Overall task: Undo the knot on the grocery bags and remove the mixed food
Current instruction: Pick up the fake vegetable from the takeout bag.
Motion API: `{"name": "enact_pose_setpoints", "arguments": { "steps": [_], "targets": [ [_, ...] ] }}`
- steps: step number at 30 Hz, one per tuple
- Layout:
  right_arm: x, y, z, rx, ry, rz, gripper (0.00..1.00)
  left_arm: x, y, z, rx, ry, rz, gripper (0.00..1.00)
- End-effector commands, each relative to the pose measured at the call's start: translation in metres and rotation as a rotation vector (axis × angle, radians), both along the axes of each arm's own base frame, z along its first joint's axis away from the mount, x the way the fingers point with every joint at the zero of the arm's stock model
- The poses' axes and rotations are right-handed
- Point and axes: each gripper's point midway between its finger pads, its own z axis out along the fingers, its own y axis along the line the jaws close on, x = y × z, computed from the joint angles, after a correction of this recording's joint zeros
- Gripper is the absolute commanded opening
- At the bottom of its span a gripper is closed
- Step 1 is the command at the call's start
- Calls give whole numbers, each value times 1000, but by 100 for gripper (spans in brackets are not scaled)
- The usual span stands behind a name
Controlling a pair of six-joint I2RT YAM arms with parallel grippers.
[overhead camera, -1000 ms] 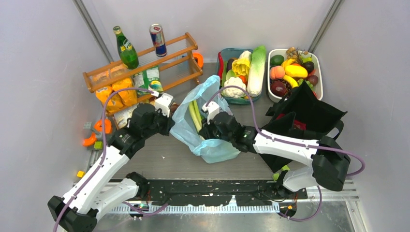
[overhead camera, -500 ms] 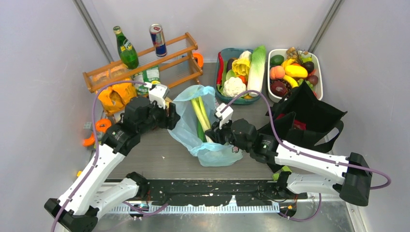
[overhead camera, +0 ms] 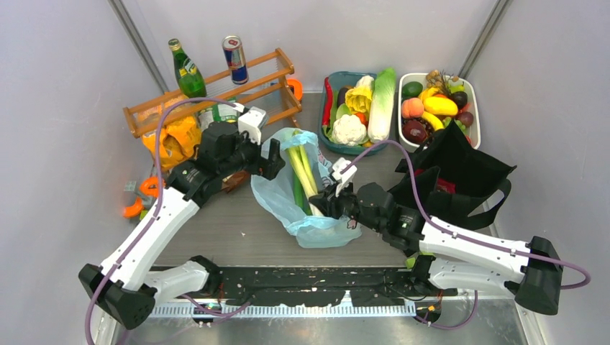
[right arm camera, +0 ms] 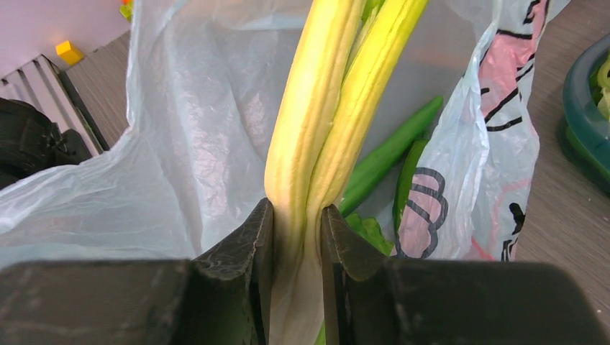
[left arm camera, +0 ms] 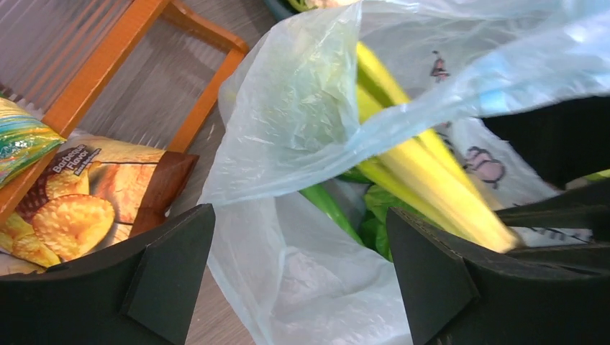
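Observation:
The light-blue plastic bag (overhead camera: 284,194) lies open mid-table, and no knot shows on it. A leek (overhead camera: 302,167) sticks out of its mouth. My right gripper (right arm camera: 296,215) is shut on the leek's (right arm camera: 324,122) pale stem; it sits at the bag's near right side (overhead camera: 327,203). Beside the stem inside the bag lie a green cucumber (right arm camera: 392,154) and cabbage leaves (right arm camera: 370,233). My left gripper (left arm camera: 298,237) is open over the bag's left edge (left arm camera: 288,144), holding nothing. It shows at the bag's far left (overhead camera: 270,162). The black tote (overhead camera: 460,172) stands to the right.
A wooden rack (overhead camera: 216,90) with a green bottle (overhead camera: 188,72) and a can (overhead camera: 234,60) stands at the far left. Crisp packs (left arm camera: 79,208) lie under it. A teal vegetable basket (overhead camera: 344,74) and a white fruit basket (overhead camera: 475,122) sit at the back.
My left gripper has opened, let go of the bag's edge and risen toward the far side. My right arm has risen a little with the leek held in its jaws.

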Motion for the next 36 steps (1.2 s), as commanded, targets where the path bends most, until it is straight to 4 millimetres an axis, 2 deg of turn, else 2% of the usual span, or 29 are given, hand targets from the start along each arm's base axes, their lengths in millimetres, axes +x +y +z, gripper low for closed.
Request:
{"name": "enact_pose_setpoints", "arguments": {
  "steps": [1,6,11,12,14,18,22,23,27,32,36],
  "targets": [
    [-2,4,42,124,-87,18,5,18,5,15,51,-86,37,92],
    [-4,4,43,136,-93,31,5,30,8,21,43,-121,86,82],
    [-5,5,35,122,-85,42,5,42,18,30,52,-169,164,82],
    [-6,5,34,121,-84,45,5,42,19,32,54,-177,170,79],
    [-8,4,34,123,-84,52,5,44,19,36,54,-194,166,67],
    [-9,3,33,125,-88,56,5,47,12,34,66,-195,133,59],
    [-10,1,34,126,-91,59,5,52,13,29,87,-199,140,33],
    [-11,1,34,126,-91,63,5,52,14,30,89,-201,144,23],
    [-15,1,32,114,-93,88,5,55,13,31,82,-201,151,2],
    [-23,-3,21,58,-85,126,5,56,11,43,47,-213,162,0],
    [-39,1,14,27,-70,231,5,61,9,52,27,-206,181,0]
  ]
}}
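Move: The rim at the far left corner of the plastic bag's mouth lies about 5 cm ahead of the open left fingers, some 1 cm to their left and slightly lower. The long yellow-green vegetable's middle is about 8 cm to their right, 4 cm back and 6 cm down, and the brown chip bag 11 cm left, 3 cm back. The right hand holds that vegetable; the blue basket lies some 28 cm ahead of it, 14 cm right and 15 cm lower. The left fingers, wide open at first, close fully and pinch the bag's rim as the hand reaches about 5 cm forward and slightly left, dipping briefly and turning a little counter-clockwise. The right fingers keep their grip on the vegetable's lower end, easing back some 2 cm. ##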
